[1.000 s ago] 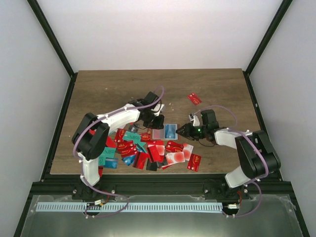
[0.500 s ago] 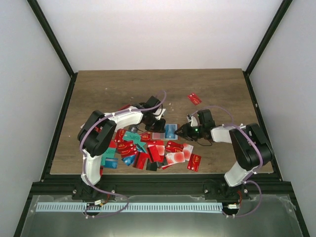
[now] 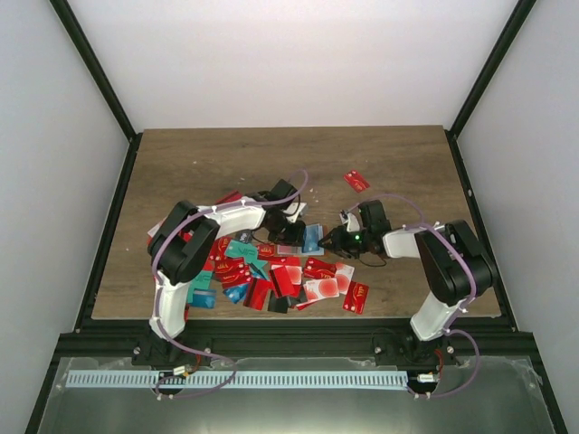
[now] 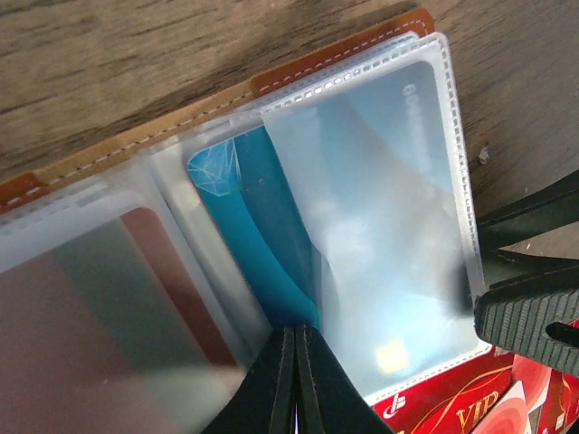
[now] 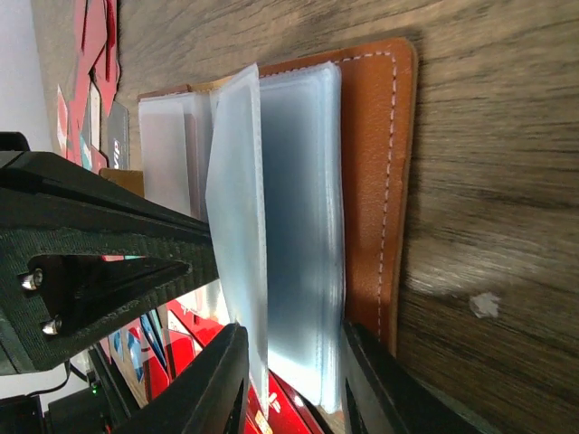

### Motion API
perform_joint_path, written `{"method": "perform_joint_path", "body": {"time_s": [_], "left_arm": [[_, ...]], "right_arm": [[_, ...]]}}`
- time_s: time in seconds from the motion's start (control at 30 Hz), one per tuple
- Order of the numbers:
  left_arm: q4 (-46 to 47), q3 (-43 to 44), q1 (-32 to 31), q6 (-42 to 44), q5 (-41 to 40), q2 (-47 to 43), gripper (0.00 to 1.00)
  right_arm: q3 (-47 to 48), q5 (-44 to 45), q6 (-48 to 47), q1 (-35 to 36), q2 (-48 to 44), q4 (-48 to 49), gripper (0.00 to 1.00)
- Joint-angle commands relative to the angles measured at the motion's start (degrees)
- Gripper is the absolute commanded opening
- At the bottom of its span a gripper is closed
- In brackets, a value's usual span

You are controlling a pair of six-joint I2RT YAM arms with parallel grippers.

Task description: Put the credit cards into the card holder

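The card holder (image 3: 312, 238) lies open on the wood, brown leather (image 4: 181, 117) outside with clear pale blue sleeves (image 5: 298, 199). My left gripper (image 3: 291, 232) is over its left half, jaws shut (image 4: 295, 336) on the near end of a teal card (image 4: 258, 235) that runs in between two sleeves. My right gripper (image 3: 331, 240) comes from the right. Its jaws (image 5: 294, 380) are part open around the near edge of the sleeve stack, and one sleeve (image 5: 235, 181) fans away from the rest. The credit cards (image 3: 271, 276), mostly red, lie heaped in front of the holder.
One red card (image 3: 356, 181) lies alone at the back right. A red VIP card (image 4: 443, 398) sits under the holder's near corner. The left gripper's black fingers (image 5: 99, 262) stand close beside the raised sleeve. Bare wood (image 3: 208, 163) stretches behind the arms.
My left gripper has moved down onto the open holder and now covers its left page; its jaws closed a little. The right gripper has edged down, staying on the sleeves.
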Motion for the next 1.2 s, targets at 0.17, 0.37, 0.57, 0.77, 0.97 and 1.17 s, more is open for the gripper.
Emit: {"method": "perform_joint_path", "body": {"time_s": [0.17,0.37,0.57,0.77,0.97,1.17], "left_arm": [[1.48,-0.66,-0.59,0.86,1.48,2.06,0.04],[1.59,-0.62,-0.61,0.86,1.43,1.97,0.04],[1.58,-0.59,-0.61,0.82,1.23,1.25,0.04],[0.6,-0.23,-0.59,0.51,-0.92,-1.97,0.04],[-3.09,-0.69,0.27,0.01,-5.75,-7.16,0.05],[-3.69,-5.53,2.93,-1.52,-8.66,-13.89,0.07]], "right_arm": [[3.17,-1.59,-0.29,1.98,1.87,0.4,0.3],[4.4,2.16,-1.68,3.1,0.4,-3.02,0.29],[5.8,2.8,-2.68,4.41,-0.78,-4.18,0.27],[9.64,3.39,-3.64,7.75,-1.13,-6.5,0.27],[12.94,6.99,-3.75,9.55,0.21,-10.02,0.29],[16.6,6.91,-3.49,12.06,3.95,-10.2,0.33]]}}
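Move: The clear right-hand leaf of the card holder, with a blue card in it, has its middle some 3 cm right and 2 cm ahead of the left hand's shut fingertips, which are down by the spine. From the right hand it lies about 3 cm left, 3 cm ahead and 1 cm below. The holder's left leaf is roughly 4 cm left and 2 cm ahead of the left hand; the nearest red-and-white card sits about 7 cm back and 1 cm left of the right hand. The free edge of the clear leaf, already between the right hand's slightly parted fingers, is carried left towards the spine: slowly at first, then quickly and rising, about 6 cm left and 3.5 cm up in all. The left hand stays with its shut tips bearing on the sleeve by the spine, then lifts clear about 4.5 cm and draws 2 cm left, making room. ##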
